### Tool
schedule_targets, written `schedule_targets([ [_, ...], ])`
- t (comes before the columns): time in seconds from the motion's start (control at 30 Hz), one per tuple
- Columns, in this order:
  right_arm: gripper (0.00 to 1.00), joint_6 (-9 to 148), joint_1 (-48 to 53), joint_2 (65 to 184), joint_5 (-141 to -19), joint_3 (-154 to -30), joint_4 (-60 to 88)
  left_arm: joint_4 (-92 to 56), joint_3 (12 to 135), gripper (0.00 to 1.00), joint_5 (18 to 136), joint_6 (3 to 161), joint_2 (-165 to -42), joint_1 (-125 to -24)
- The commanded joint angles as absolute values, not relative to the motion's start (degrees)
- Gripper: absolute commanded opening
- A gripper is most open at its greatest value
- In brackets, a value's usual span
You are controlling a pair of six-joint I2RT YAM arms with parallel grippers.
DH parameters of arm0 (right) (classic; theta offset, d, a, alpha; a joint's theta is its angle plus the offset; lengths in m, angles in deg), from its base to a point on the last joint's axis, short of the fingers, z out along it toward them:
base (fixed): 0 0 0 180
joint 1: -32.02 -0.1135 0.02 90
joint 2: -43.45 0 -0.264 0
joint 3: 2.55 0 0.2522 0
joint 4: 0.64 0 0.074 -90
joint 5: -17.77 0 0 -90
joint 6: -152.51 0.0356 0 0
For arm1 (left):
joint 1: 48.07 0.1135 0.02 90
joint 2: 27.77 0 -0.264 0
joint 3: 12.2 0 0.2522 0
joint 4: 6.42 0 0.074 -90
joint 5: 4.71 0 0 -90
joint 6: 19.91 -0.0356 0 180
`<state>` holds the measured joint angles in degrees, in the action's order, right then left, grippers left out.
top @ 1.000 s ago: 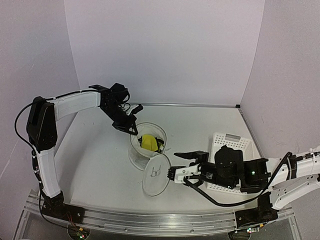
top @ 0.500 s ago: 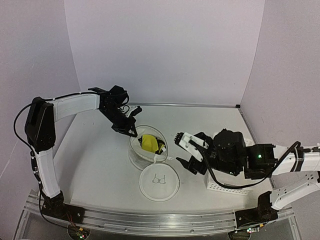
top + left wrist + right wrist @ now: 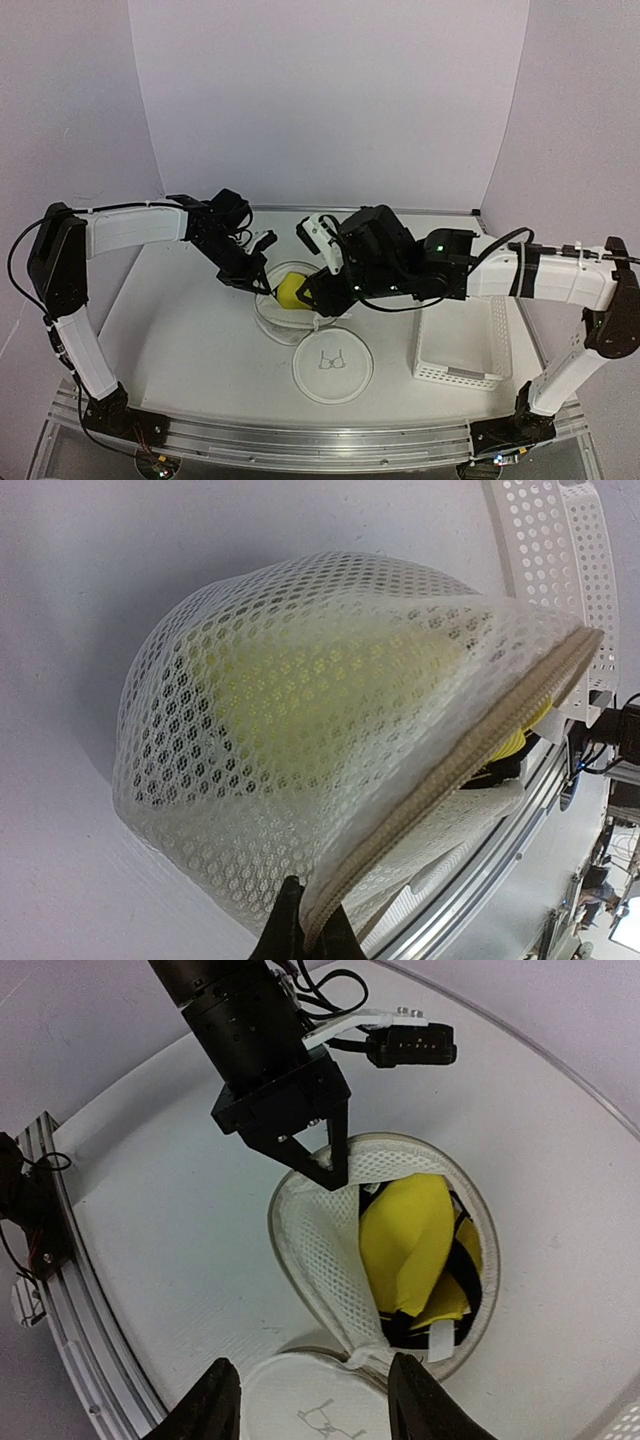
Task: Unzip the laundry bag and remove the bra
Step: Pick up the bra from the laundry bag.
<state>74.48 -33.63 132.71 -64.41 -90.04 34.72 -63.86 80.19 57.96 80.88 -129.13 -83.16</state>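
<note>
The laundry bag [image 3: 272, 318] sits unzipped at mid-table. Its round lid with the black bra outline [image 3: 332, 363] lies flat in front of it. A yellow bra with black straps [image 3: 291, 289] lies inside the bag. My left gripper [image 3: 256, 284] is shut on the bag's far-left zipper rim [image 3: 470, 745], its fingertips [image 3: 283, 928] pinching the mesh. The bra shows yellow through the mesh [image 3: 330, 680]. My right gripper [image 3: 312, 290] hovers open and empty above the bag's opening. In the right wrist view its fingers [image 3: 215, 1405] straddle the lid [image 3: 320, 1410], with the bra [image 3: 415, 1240] beyond them.
A white perforated plastic basket [image 3: 460, 340] stands right of the bag and also shows in the left wrist view [image 3: 560, 540]. The left gripper [image 3: 322, 1165] shows in the right wrist view at the bag's rim. Walls enclose the table at the back and sides.
The right arm let go of the lid, which dropped flat on the table, then swung from the front right up over the bag's opening. The left gripper stayed on the rim.
</note>
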Motion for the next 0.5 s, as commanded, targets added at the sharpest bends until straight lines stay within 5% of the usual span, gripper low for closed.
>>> schedule_targets([
  [0.0,0.51,88.8,-31.6,137.0,-74.4,-95.4,37.2,-58.0,76.8,0.0,58.6,85.6,-125.5,-83.1],
  [0.47,0.52,107.3,-25.2,142.0,-80.2,-93.1,37.5,-52.5,72.6,0.0,59.0,89.4,-129.0,-83.1],
])
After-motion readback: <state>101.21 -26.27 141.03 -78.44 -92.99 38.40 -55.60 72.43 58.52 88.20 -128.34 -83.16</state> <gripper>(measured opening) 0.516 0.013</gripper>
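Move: The bra lies in the open bag about 10 cm ahead of the right hand, 4 cm to its left and 16 cm below. The bag's lid hangs open some 12 cm back of the bra and 7 cm to its right; the white basket is roughly 31 cm right of the right hand, 6 cm ahead. From the left hand, still pinching the rim, the bra is about 3 cm ahead, 6 cm right and 7 cm below. Half open, the right hand sinks some 5 cm towards the bra, tipping down; the left lowers the pinched rim. ##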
